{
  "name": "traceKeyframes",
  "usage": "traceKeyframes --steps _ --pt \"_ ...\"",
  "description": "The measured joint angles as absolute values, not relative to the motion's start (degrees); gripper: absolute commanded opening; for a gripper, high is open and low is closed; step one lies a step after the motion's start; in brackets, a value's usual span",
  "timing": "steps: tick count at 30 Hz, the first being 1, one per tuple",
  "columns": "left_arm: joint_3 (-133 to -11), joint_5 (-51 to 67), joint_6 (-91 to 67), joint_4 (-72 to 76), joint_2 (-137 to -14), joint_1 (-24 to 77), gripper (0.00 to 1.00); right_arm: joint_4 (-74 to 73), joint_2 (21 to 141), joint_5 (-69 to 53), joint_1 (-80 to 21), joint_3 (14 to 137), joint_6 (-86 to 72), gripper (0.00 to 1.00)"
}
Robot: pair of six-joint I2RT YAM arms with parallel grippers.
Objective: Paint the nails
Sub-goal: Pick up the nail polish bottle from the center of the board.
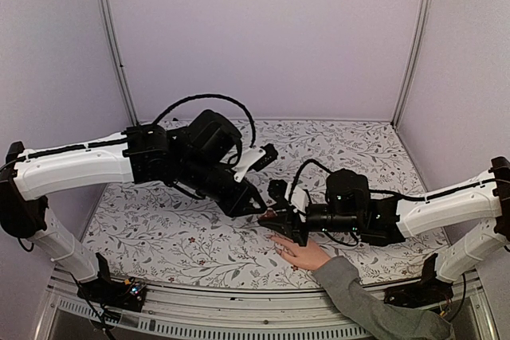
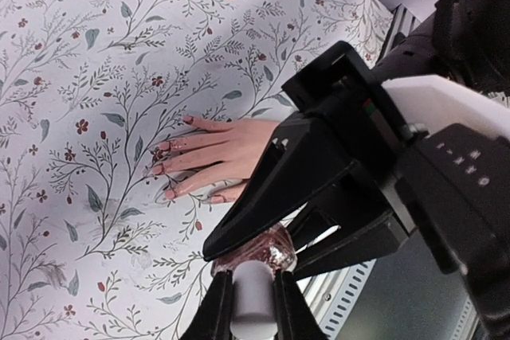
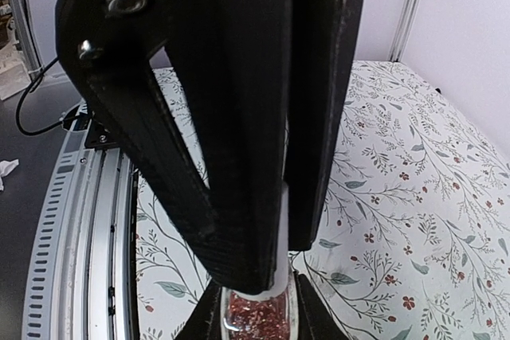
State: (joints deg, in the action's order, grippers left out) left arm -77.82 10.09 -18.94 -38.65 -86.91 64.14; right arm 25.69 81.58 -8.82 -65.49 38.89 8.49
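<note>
A small nail polish bottle (image 3: pixel 259 318) filled with red glitter is held above the flowered table. My right gripper (image 3: pixel 256 292) is shut on its glass body. My left gripper (image 2: pixel 253 280) is shut on the pale cap (image 2: pixel 255 300). From above, the two grippers meet tip to tip at the bottle (image 1: pixel 271 214). A light-skinned hand (image 2: pixel 231 153) lies flat on the cloth below, fingers spread. Its nails (image 2: pixel 165 146) look pinkish and tiny. The right gripper's black fingers (image 2: pixel 271 189) hide the back of the hand and the wrist.
The grey sleeve (image 1: pixel 366 300) reaches in from the near right, under the right arm. A slotted metal rail (image 1: pixel 239 320) runs along the table's near edge. Pale walls (image 1: pixel 263 29) and corner posts close in the flowered tablecloth (image 1: pixel 159 228).
</note>
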Motion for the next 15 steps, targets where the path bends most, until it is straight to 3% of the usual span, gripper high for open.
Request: traceKeyframes --steps 3,5,8,15 --pt "-77.5 10.2 -18.9 -38.3 -86.9 64.1 0.33 25.4 81.6 -8.8 -65.5 38.9 8.6 0.14" --pt "-76.5 10.5 -18.6 -37.4 -86.8 64.1 0.44 24.8 81.6 -9.5 -65.5 38.9 8.6 0.13" --pt "-72.8 11.2 -17.1 -34.6 -84.8 64.1 0.48 24.1 81.6 -11.0 -65.5 38.9 8.6 0.11" --pt "-58.6 13.9 -11.6 -21.1 -70.7 64.1 0.49 23.6 79.5 -18.9 -65.6 38.4 8.6 0.09"
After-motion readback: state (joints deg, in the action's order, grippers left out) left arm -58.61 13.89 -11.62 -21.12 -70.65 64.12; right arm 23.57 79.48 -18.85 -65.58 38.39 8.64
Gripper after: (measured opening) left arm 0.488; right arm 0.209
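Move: The nail polish bottle is held by both hands: its white cap is between the left fingers, with its middle about 2 cm to that hand's right, 1 cm back and 2 cm below. From the right hand, which grips the red glass body, that middle is about 1 cm ahead, 1 cm left and 2 cm up. The model hand lies on the table, about 5 cm to the right of the right hand, 1 cm back and 10 cm below. The left fingers open to about half and let go of the cap, and the left hand, after dipping about 1 cm, draws off the bottle back, to its left and up, some 4 cm in all, its fingers tipping up towards level by nearly 20 degrees. The right hand keeps its grip on the glass body and meanwhile carries the upright-leaning bottle about 3 cm back towards its base, gathering speed and turning some 10 degrees counter-clockwise. ##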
